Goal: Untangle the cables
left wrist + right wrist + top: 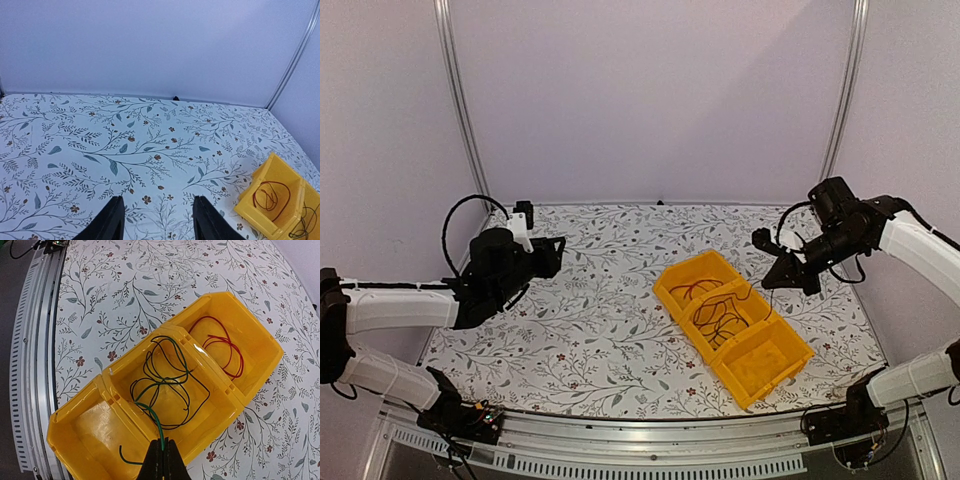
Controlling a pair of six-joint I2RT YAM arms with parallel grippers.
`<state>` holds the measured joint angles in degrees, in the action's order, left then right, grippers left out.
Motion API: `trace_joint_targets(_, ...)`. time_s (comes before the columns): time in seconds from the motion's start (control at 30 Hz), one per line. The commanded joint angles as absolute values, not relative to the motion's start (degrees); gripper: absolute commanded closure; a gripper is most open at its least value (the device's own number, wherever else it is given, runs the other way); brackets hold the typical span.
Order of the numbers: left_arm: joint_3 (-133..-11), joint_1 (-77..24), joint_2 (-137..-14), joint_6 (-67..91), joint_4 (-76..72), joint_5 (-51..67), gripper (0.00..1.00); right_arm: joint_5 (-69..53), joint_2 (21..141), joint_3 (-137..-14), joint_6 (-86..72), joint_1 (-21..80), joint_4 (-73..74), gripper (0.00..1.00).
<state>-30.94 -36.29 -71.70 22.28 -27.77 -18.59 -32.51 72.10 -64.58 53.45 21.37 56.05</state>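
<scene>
A yellow three-compartment bin [662,290] lies right of centre on the floral table. Its far compartment holds a red cable [235,352]. Its middle compartment holds a green cable [152,412] tangled with a black cable [200,385]. My right gripper [162,442] is shut on the green cable above the bin's right edge, and the cable rises from the middle compartment to the jaws. A short green end hangs over the near compartment. My left gripper [157,215] is open and empty above the table, far left of the bin [260,200].
The near compartment [95,425] holds nothing but the hanging green end. The table's metal front rail [35,340] runs close to the bin. White walls enclose the back and sides.
</scene>
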Motion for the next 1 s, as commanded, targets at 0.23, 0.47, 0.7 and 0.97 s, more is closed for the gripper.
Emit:
trace_joint_targets(0.23,-30.9,-35.7,-73.3,23.1,-28.7,-17.3,0.52,-30.5,82.0,-60.7,49.4,25.7,42.6,1.0)
trace_joint_targets(0.47,-31.4,-35.8,-72.3,24.1,-26.4,-14.2,0.51,-22.6,88.4,-59.7,47.3,26.1,36.4,1.0)
trace_joint_targets(0.7,-31.4,-35.8,-71.6,24.7,-24.2,-12.7,0.51,-15.3,89.7,-55.3,48.6,27.2,32.1,1.0)
trace_joint_targets(0.97,-32.3,-35.8,-73.0,24.8,-23.9,-11.9,0.5,-14.0,87.3,-53.2,50.7,27.4,31.3,0.91)
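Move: The right hand, holding a green cable's end, is headed for the yellow box's middle compartment, centred about 5 cm ahead of it, 8 cm to its left and 16 cm below. The compartment with the red cable is some 14 cm ahead and 14 cm left; the empty near one lies about 5 cm back and 2 cm left. From the empty left hand, the middle compartment is roughly 35 cm right, 6 cm back and 17 cm below. Lowering the still-pinched green cable into the box's middle compartment, the right hand sinks about 13 cm and works some 5 cm forward, swinging briefly left and back on the way, then eases to a stop. Its fingers stay shut and tip some 15 degrees more steeply downward. The empty left hand sinks about 2 cm, easing slightly right. ##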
